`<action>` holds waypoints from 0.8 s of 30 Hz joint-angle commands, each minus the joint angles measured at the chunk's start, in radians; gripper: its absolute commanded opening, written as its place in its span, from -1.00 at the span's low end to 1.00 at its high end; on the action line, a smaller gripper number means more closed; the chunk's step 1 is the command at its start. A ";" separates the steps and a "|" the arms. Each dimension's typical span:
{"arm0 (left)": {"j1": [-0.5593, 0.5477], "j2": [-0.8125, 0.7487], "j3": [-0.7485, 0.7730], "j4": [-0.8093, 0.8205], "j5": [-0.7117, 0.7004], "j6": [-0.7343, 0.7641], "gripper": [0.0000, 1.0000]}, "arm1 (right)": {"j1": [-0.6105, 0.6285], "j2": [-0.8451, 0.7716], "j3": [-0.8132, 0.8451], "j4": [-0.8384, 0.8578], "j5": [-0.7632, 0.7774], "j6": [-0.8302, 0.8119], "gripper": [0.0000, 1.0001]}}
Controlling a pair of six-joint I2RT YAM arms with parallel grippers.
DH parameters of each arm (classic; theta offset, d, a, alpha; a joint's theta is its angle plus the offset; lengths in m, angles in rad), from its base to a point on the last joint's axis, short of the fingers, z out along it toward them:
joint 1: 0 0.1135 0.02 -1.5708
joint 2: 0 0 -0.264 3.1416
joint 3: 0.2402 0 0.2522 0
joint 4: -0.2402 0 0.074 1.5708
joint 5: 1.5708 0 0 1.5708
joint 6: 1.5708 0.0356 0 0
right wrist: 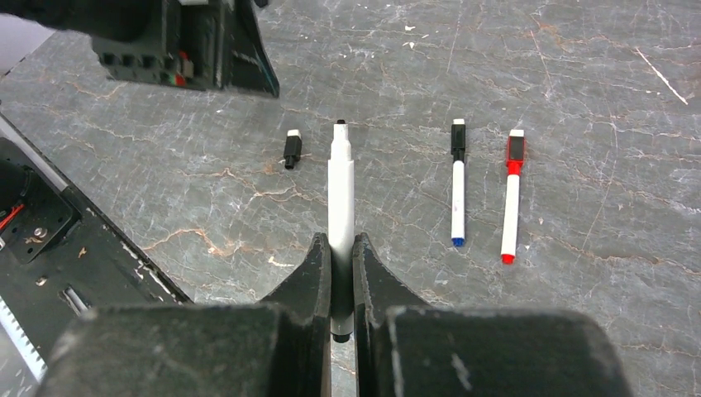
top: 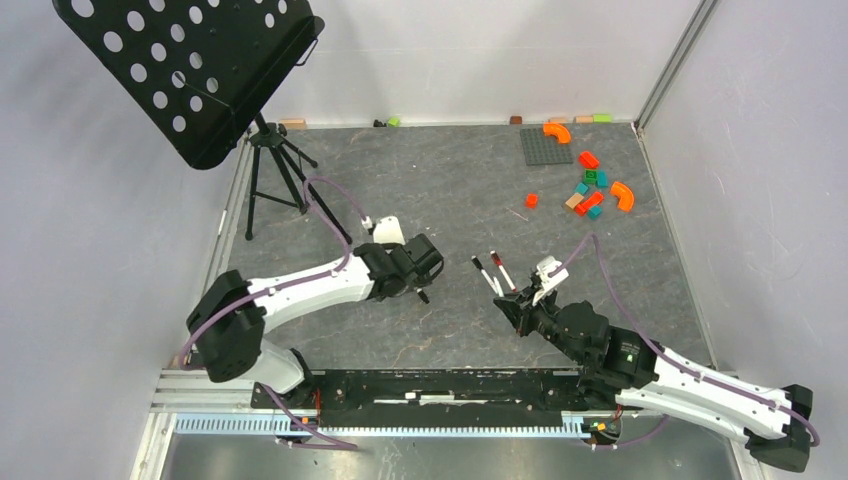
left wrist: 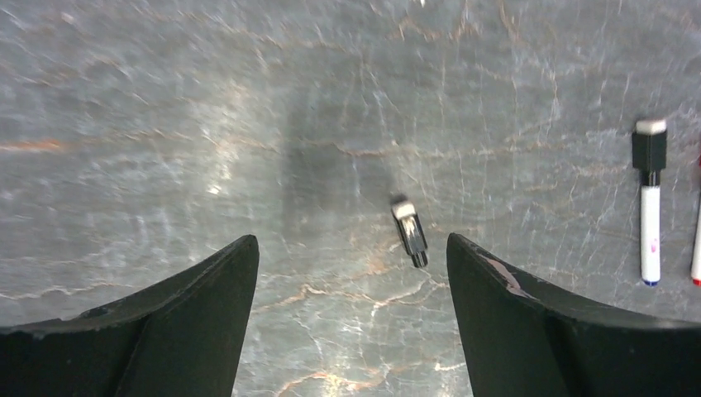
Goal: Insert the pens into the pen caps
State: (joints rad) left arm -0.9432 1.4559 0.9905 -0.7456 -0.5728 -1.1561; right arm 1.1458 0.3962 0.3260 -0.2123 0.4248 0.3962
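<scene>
My right gripper (right wrist: 340, 241) is shut on a white pen (right wrist: 340, 186). The pen is uncapped and its dark tip points away toward the left arm. A loose black pen cap (right wrist: 292, 149) lies on the table just left of that tip. My left gripper (left wrist: 351, 244) is open and hovers over this cap (left wrist: 409, 231), which lies nearer the right finger. In the top view the cap (top: 424, 296) sits just below the left gripper (top: 425, 272). Two more pens lie side by side, one with a black cap (right wrist: 457, 184) and one with a red cap (right wrist: 512, 194). The right gripper (top: 520, 300) is near them.
Coloured toy blocks (top: 590, 190) and a grey baseplate (top: 546, 146) lie at the back right. A black music stand on a tripod (top: 270, 170) stands at the back left. The black frame rail (top: 440, 385) runs along the near edge.
</scene>
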 commanded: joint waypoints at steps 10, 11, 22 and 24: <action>-0.016 0.178 0.052 0.129 0.169 -0.070 0.45 | 0.006 -0.077 0.003 -0.027 0.034 0.033 -0.97; -0.017 0.185 0.054 0.131 0.169 -0.069 0.43 | 0.006 -0.075 0.002 -0.025 0.033 0.035 -0.97; -0.017 0.266 0.101 0.131 0.169 -0.042 0.07 | 0.006 -0.048 -0.002 -0.007 0.016 0.036 -0.97; -0.015 0.277 0.104 0.131 0.168 -0.039 0.03 | 0.006 -0.049 -0.003 -0.004 0.016 0.036 -0.97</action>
State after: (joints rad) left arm -0.9554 1.7119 1.0561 -0.6285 -0.4042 -1.1851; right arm 1.1458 0.3481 0.3248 -0.2565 0.4309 0.4225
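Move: The loose black pen cap lies about 5 cm to the right of the left gripper, some 2 cm back and roughly 8 cm below. On the table beyond it, the black-capped pen is about 17 cm right of the gripper and 3 cm ahead, the red-capped pen some 20 cm right and 4 cm ahead. From the right gripper, which holds the uncapped white pen, the cap is about 11 cm left, 6 cm ahead and 15 cm below. Bring the left gripper down about 6 cm and right about 5 cm to hover close over the loose black cap, quickly at first, then easing. Tip the fingers some 10 degrees steeper and narrow them to about half open, one either side above the cap, without gripping. Keep the right gripper shut on the white pen, near enough in place. ##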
